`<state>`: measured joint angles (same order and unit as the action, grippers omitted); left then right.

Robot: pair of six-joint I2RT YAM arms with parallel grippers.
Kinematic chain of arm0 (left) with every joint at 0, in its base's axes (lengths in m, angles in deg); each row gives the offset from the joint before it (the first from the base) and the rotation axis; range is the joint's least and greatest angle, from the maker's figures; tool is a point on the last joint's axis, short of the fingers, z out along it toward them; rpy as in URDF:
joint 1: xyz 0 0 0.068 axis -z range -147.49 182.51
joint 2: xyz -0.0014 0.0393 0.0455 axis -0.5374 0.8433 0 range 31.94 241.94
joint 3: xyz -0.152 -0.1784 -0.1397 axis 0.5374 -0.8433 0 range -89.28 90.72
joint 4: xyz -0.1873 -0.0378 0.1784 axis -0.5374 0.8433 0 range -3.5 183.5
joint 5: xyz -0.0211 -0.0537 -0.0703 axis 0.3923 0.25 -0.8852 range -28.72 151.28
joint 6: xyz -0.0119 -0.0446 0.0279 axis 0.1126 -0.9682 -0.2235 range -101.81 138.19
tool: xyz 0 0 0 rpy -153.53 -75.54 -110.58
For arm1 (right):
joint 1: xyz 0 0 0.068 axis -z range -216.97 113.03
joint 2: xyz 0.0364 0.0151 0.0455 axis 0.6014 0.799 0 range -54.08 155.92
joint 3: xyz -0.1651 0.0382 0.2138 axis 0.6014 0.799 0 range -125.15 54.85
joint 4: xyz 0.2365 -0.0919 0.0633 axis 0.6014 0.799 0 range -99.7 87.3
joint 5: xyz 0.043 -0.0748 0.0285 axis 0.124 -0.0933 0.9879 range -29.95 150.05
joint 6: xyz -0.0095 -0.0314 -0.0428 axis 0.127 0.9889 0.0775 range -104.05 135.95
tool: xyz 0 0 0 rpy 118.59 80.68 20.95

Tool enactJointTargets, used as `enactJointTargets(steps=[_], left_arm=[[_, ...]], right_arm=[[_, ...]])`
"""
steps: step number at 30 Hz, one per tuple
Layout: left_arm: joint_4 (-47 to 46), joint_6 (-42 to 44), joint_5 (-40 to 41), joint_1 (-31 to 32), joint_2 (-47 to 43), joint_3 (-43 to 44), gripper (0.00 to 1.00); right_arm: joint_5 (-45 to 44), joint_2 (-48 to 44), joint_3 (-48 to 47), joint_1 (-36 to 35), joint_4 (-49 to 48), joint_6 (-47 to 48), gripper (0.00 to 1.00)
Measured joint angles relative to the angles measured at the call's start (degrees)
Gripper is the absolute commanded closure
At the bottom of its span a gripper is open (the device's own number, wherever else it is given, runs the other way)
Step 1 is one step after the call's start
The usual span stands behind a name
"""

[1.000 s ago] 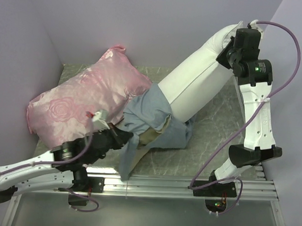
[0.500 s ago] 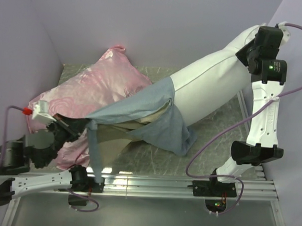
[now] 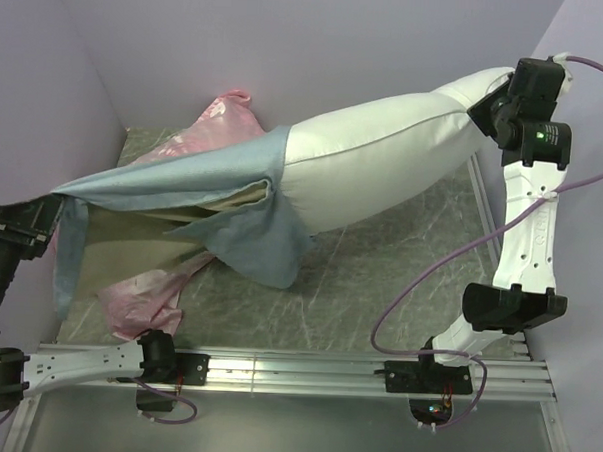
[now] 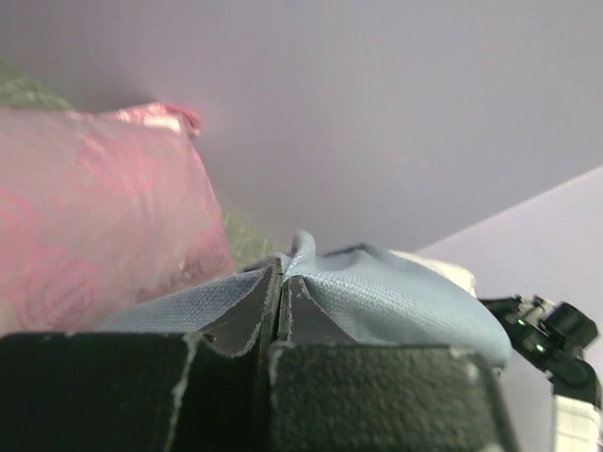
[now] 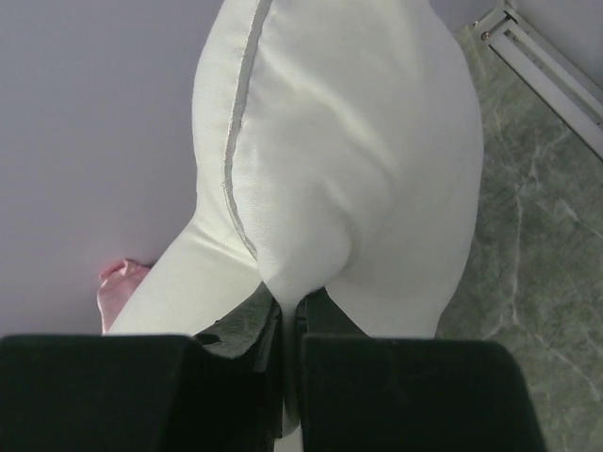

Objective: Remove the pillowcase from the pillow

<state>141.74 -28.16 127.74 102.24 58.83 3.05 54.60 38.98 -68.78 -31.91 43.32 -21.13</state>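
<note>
The white pillow (image 3: 384, 165) hangs stretched across the middle of the top view, its far right end pinched in my right gripper (image 3: 484, 106), which is shut on the fabric (image 5: 311, 273). The blue-grey pillowcase (image 3: 198, 181) covers only the pillow's left end and is pulled taut leftwards, tan lining (image 3: 228, 195) showing at its mouth. My left gripper (image 3: 48, 207) at the left edge is shut on the pillowcase's end (image 4: 283, 273). In the left wrist view the pillowcase (image 4: 396, 297) spreads away from the jaws, which are pressed together.
A shiny pink rose-patterned pillow (image 3: 211, 122) lies under the pillowcase at the back left, part of it (image 3: 143, 301) showing near the front rail. Lilac walls (image 3: 47, 95) close in left, back and right. The marbled table top (image 3: 399, 280) shows at the right.
My left gripper has pulled the pillowcase far leftwards and up, drawing it along the pillow. My right gripper has kept hold of the pillow's end, so more white pillow is bare.
</note>
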Motion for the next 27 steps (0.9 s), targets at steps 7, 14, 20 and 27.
enactJointTargets(steps=[7,14,20,27], left_arm=[[-10.1,12.5,4.09,0.0,-0.02,0.09,1.0],[-14.62,17.4,3.72,0.07,0.48,0.66,0.99],[-15.67,16.46,-2.43,0.92,7.32,0.92,1.0],[-20.65,12.81,-15.04,1.03,23.52,-9.9,0.99]], right_arm=[[1.01,0.0,0.28,3.17,-1.44,-1.03,1.0],[3.78,0.09,4.04,4.94,-4.35,-1.66,1.0],[11.98,0.37,7.85,4.83,-9.44,-1.88,1.0],[15.06,0.37,14.91,4.85,-12.63,-0.52,1.0]])
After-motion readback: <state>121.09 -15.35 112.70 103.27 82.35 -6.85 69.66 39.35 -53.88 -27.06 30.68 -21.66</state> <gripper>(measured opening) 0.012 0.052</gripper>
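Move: The left hand already grips the pillowcase; the pillow's covered end lies some 15 cm ahead of this hand, 32 cm to its right and 30 cm below, the pillow's middle about 24 cm ahead, 50 cm right and 25 cm lower. The pink pillow is about 14 cm ahead, 8 cm right and 42 cm down. From the right hand, pinching the pillow's far corner, that middle lies roughly 5 cm back, 20 cm left and 18 cm below. Left and slightly up at first, the left hand draws the gripped pillowcase some 2.5 cm farther from the pillow, then whips back right about 25 cm, a little forward and finally down, its left side rolling up some 25 degrees. The right hand keeps its pinch on the corner, tugging about 3 cm right before easing back left, forward and about 6 cm down. ##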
